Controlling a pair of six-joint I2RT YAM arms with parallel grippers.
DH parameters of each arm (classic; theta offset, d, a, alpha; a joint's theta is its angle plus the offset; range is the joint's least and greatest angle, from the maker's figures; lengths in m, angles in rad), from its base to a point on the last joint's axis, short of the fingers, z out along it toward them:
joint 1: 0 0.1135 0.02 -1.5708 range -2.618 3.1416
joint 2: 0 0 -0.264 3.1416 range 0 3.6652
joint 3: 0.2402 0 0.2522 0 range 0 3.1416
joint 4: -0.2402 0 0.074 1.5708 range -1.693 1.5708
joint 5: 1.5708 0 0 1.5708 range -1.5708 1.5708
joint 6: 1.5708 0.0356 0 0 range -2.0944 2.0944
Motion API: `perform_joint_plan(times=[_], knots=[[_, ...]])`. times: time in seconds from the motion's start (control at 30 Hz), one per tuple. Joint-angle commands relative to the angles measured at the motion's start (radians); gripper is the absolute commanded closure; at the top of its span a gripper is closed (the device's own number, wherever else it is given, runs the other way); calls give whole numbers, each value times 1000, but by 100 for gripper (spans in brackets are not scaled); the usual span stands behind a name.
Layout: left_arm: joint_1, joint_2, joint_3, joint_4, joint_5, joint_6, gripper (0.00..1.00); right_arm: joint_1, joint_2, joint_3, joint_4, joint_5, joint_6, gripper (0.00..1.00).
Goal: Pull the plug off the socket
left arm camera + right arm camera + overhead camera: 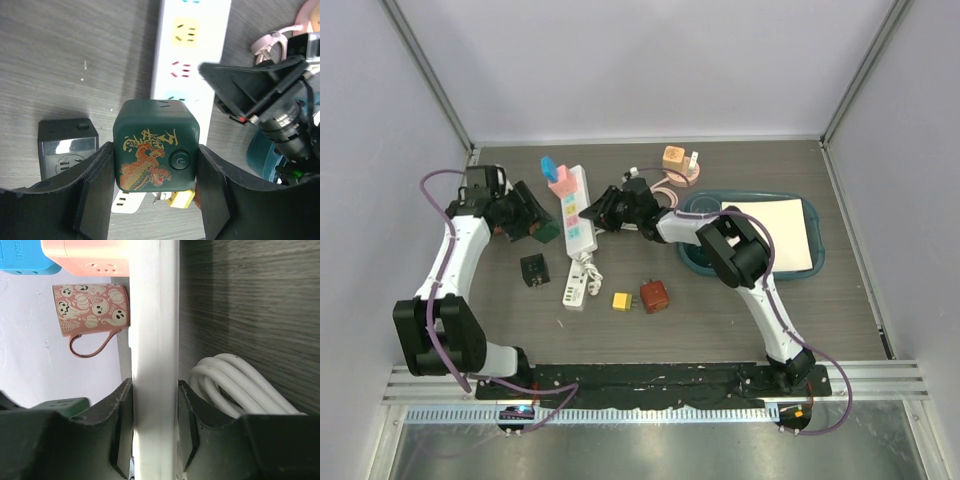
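The plug (156, 145) is a dark green cube with a gold and red dragon print and a round button. My left gripper (155, 165) is shut on its two sides and holds it off the table. From above, the plug (546, 232) hangs just left of the white socket strip (578, 215), with my left gripper (532, 226) on it; its prongs are hidden. My right gripper (155, 415) is shut on the strip's (155, 340) socket face and underside, and in the top view this right gripper (600, 212) sits at the strip's right side. Pink (560, 180) and blue (550, 165) plugs stand in the strip's far end.
A black adapter (533, 270) lies left of the strip's coiled white cable (235, 385). Yellow (621, 300) and red-brown (654, 296) adapters lie nearer the bases. A teal tray (810, 262) holding white paper is at the right. A pink ghost-print mug (92, 307) shows beyond the strip.
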Motion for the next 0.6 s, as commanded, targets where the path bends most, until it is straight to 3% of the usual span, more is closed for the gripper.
perform_joint_plan(times=[0.0, 0.23, 0.33, 0.43, 0.47, 0.57], knots=[[61, 25, -67, 123, 144, -73, 100, -8, -124, 9, 85, -13, 6, 99], [61, 149, -104, 135, 153, -75, 98, -9, -153, -30, 103, -22, 1, 99], [61, 195, -105, 126, 126, -62, 87, -9, -156, -34, 108, -34, 1, 99], [61, 214, -104, 111, 109, -53, 75, -9, -150, -28, 110, -60, 1, 99], [61, 212, -102, 101, 104, -52, 57, -9, -150, -30, 113, -65, 1, 99], [61, 194, -90, 60, 55, -45, 31, -9, -158, -47, 131, -65, 3, 99]])
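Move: The bare table spot under my left hand, where the green plug is headed, is about 15 cm straight below it. The black plug lies roughly 5 cm left and 4 cm back of my left hand, 13 cm down. The socket's middle stands some 8 cm ahead and 6 right, 10 cm down; the small white strip is 8 back and 5 right, 15 down. From my right hand, that spot is about 8 cm left, 7 back and 6 lower. With the green plug already pulled free and pinched in my left fingers, I lower it about 10 cm almost straight down, into the gap between the black plug and the socket, slowing at the end. On the way I tip my fingers some 15 degrees steeper towards the table, keeping the grip. My right hand goes on pinching the socket and nearly stays put. ##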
